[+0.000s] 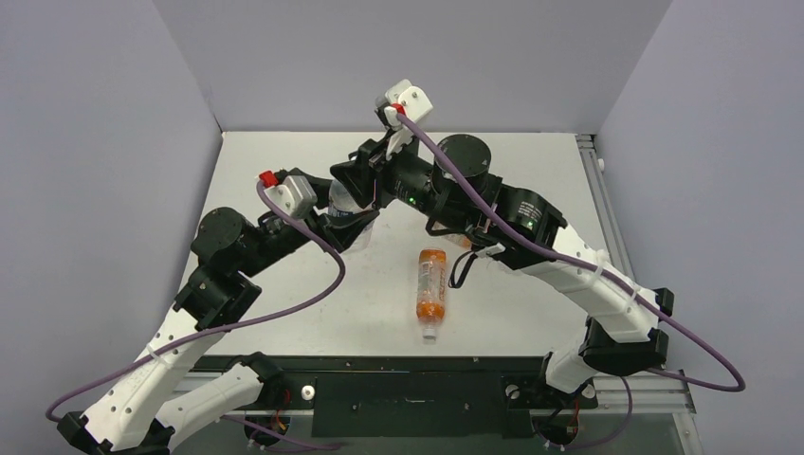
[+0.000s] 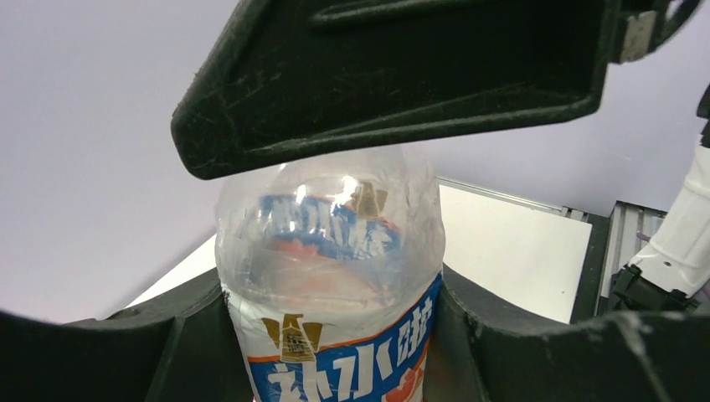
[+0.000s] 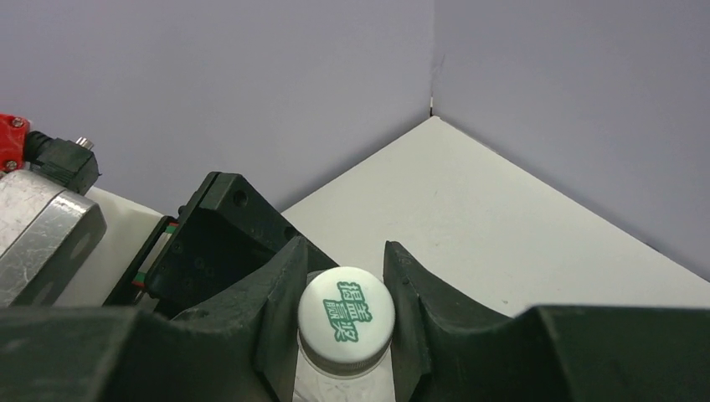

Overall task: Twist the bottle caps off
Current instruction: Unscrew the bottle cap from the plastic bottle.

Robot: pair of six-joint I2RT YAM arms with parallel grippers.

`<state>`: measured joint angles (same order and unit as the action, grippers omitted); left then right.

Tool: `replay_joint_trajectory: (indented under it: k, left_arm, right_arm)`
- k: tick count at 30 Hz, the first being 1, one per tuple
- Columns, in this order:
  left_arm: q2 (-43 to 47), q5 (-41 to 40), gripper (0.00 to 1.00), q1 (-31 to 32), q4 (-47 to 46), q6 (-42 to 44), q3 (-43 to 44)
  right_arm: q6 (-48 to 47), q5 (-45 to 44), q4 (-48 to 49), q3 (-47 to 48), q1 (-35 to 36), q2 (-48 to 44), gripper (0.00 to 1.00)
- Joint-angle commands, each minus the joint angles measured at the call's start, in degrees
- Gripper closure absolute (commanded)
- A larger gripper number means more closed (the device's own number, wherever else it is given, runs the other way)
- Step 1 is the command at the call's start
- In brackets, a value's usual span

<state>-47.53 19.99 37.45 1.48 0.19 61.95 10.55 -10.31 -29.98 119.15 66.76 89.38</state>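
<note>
A clear bottle [image 2: 335, 251] with a red-white-blue label stands upright between my left gripper's [image 2: 331, 343] fingers, which press its sides, so that gripper is shut on it. On its neck sits a white bottle cap [image 3: 346, 316] with a green mark on top. My right gripper [image 3: 346, 293] comes in level from the right, and its two fingers [image 3: 276, 310] touch the cap on both sides. In the top view the two grippers meet at the left of the table's middle, the right gripper [image 1: 368, 180] over the left gripper [image 1: 343, 226].
A slim orange bottle [image 1: 431, 282] lies on the white table [image 1: 284, 171] in front of the right arm, its white cap [image 1: 429, 332] pointing at the near edge. Grey walls close off the left, back and right. A metal rail [image 1: 593, 171] runs along the table's right edge.
</note>
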Motion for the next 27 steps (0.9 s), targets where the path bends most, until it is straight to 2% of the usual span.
replay_joint_trajectory:
  k: [1, 4, 5, 6, 9, 11, 15, 17, 19, 23, 25, 27]
  left_arm:
    - [0.78, 5.03, 1.0, -0.02, -2.1, -4.65, 0.44]
    - [0.4, 16.03, 1.0, -0.25, -3.87, -10.86, 1.34]
    - [-0.05, 18.59, 1.0, -0.33, -4.17, -12.33, 1.55]
    - [-0.39, 23.89, 1.0, -0.35, -4.24, -14.78, 2.26]
    - [-2.06, 32.74, 1.0, -0.19, -3.36, -18.4, 4.01]
    - [-2.45, 35.98, 1.0, -0.03, -2.77, -19.67, 4.9]
    - [-2.6, 38.04, 1.0, -0.01, -2.67, -19.41, 5.15]
    - [-2.54, 38.2, 1.0, -0.01, -2.53, -19.15, 4.81]
    - [-2.43, 37.12, 1.0, -0.01, -2.09, -17.91, 4.51]
    - [-2.1, 32.32, 1.0, -0.09, -1.57, -14.36, 3.77]
    - [-1.86, 29.74, 1.0, -0.14, -1.56, -12.9, 3.42]
    - [-1.6, 27.84, 1.0, -0.29, -1.56, -11.64, 3.0]
  right_arm:
    - [-1.76, 19.22, 2.32, 2.36, -4.68, -4.62, 1.0]
    - [0.12, 34.36, 5.33, 0.13, -10.29, -5.65, 1.0]
    - [1.31, 42.23, 8.17, -1.81, -11.19, -6.47, 1.0]
    - [1.88, 45.56, 9.58, -2.92, -12.75, -6.97, 1.0]
    - [6.28, 59.13, 18.35, -7.87, -15.76, -8.8, 1.0]
    - [10.17, 64.68, 22.6, -9.13, -17.4, -8.91, 1.0]
    - [17.48, 70.33, 32.44, -12.35, -19.49, -9.03, 1.0]
    - [20.79, 70.87, 36.78, -13.27, -19.94, -8.93, 1.0]
    - [20.06, 69.29, 35.25, -12.5, -20.03, -8.5, 1.0]
    - [9.72, 58.01, 19.36, -8.55, -18.85, -8.41, 0.96]
    - [1.64, 50.34, 8.85, -6.2, -16.63, -8.37, 0.98]
    - [-2.46, 40.14, 3.24, -3.27, -13.88, -8.25, 1.0]
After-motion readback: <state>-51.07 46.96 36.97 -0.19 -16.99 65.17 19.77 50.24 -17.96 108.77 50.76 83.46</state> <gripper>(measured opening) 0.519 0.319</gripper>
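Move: The right fingers already pinch the white cap, so the cap lies at the right hand point, with the held bottle's body about 10 cm below, about 1 cm ahead and 2 cm right. From the left hand, already round that body, the cap is some 10 cm up, 1 cm back and 2 cm left. The slim orange bottle lies about 4 cm ahead and 12 cm right of the right hand, 48 cm below; the big orange bottle is 22 cm ahead and 20 cm right, equally low. Keeping its pinch on the cap, the right hand twists counter-clockwise by about 50 degrees while the left, still gripping the bottle body, turns it clockwise some 30 degrees. During the twist both draw back together by about 8 cm and about 3 cm to the right, then stall and start to ease back slightly. Neither gripper opens. ##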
